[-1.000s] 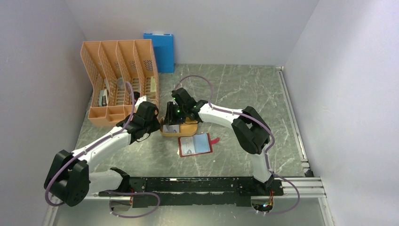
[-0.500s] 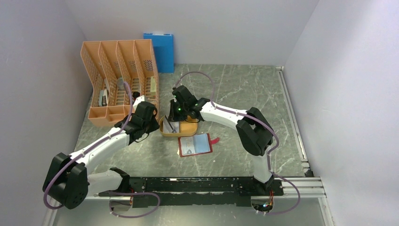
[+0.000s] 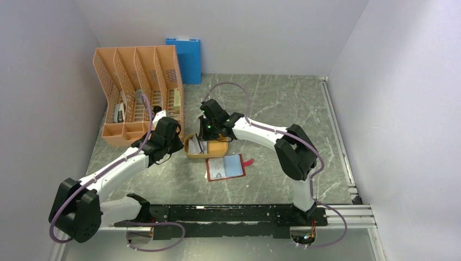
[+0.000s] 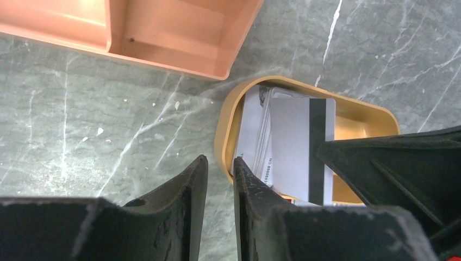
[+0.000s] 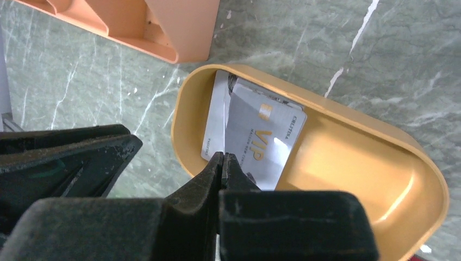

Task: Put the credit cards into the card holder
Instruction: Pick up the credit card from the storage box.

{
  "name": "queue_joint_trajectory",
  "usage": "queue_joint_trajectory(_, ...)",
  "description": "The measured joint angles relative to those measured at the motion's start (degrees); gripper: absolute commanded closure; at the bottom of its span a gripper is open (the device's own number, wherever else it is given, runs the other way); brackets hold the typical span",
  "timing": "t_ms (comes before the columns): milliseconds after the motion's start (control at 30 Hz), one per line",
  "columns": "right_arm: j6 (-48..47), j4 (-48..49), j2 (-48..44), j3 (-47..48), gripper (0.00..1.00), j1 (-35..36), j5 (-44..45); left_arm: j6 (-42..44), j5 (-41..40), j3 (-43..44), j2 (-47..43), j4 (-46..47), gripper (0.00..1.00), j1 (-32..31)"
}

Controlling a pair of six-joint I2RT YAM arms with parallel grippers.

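Several pale credit cards lean in the left end of an orange oval tray. My right gripper reaches into the tray and is shut on the edge of one card, seen edge-on beside a grey VIP card. From the left wrist that held card shows a black stripe. My left gripper hovers partly open just left of the tray's left rim. The card holder lies open in front of the tray, red border with pale pockets up.
An orange file rack stands at the back left, its base close behind the tray. A blue folder leans on the back wall. A metal rail runs along the table's right edge.
The right gripper has closed from partly open onto a card in the tray. The left gripper has stayed at the tray's rim.
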Motion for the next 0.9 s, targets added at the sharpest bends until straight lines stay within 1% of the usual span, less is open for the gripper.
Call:
queue_joint_trajectory(100,-0.6,-0.7,-2.6,-1.4,1.00,-0.2,0.9,0.2,-0.2,0.9,-1.1,-1.6,0.70,0.0)
queue_joint_trajectory(200,-1.8,-1.6,-8.1,-4.2,1.00,-0.4,2.1,0.6,-0.8,3.9,-3.4,-4.1,0.68,0.1)
queue_joint_trajectory(300,-4.6,-2.1,-16.8,-7.1,1.00,-0.6,3.8,0.9,-1.3,8.5,-6.2,-6.0,0.62,0.2)
queue_joint_trajectory(433,-11.3,-0.6,-30.3,-11.3,1.00,-0.2,7.7,1.6,-0.3,15.3,-9.3,-7.5,0.55,0.3)
queue_joint_trajectory(500,-16.6,2.0,-37.5,-13.9,1.00,0.9,10.9,1.9,2.4,18.1,-10.6,-7.5,0.52,0.4)
queue_joint_trajectory(533,-19.8,3.7,-40.9,-15.4,1.00,2.1,13.0,2.0,4.1,19.3,-11.1,-7.5,0.47,0.4)
queue_joint_trajectory(567,-23.1,5.7,-44.1,-17.2,1.00,3.7,15.2,1.9,6.0,20.5,-11.5,-7.5,0.40,0.4)
queue_joint_trajectory(600,-26.8,8.0,-47.2,-19.4,1.00,5.7,17.4,1.9,7.9,21.3,-11.7,-7.4,0.30,0.4)
queue_joint_trajectory(667,-33.9,12.4,-52.3,-24.0,1.00,9.7,21.1,0.7,12.8,22.6,-12.0,-7.1,0.20,0.5)
queue_joint_trajectory(767,-46.3,19.1,-57.5,-30.7,1.00,15.9,29.7,-2.0,20.6,23.1,-12.3,-5.2,0.13,0.6)
queue_joint_trajectory(833,-54.0,23.6,-59.0,-34.2,1.00,19.1,35.0,-4.4,25.5,23.1,-12.0,-3.8,0.04,0.6)
queue_joint_trajectory(900,-63.4,29.2,-60.1,-38.0,1.00,22.4,39.7,-7.7,31.8,23.1,-11.0,-1.0,0.03,0.6)
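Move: The credit card that matters is already pinched in the right fingertips, its middle some 2 cm below that hand point, standing over the storage box, whose middle is about 2 cm to the right, straight ahead and 4 cm lower. The remaining cards lie about 1 cm left, 1 cm back and 4 cm below the right hand; the open card holder is roughly 10 cm right, 9 cm back and 5 cm down. From the empty left hand, the held card is about 6 cm right, 2 cm ahead and 1 cm lower. The card, still pinched in the shut right fingers, goes up out of the storage box by some 24 cm, then also right and back, while the wrist tips up about 75 degrees until the fingers point nearly level. The left hand, holding nothing, also rises some 24 cm, then swings left with a roll and opens wide. ##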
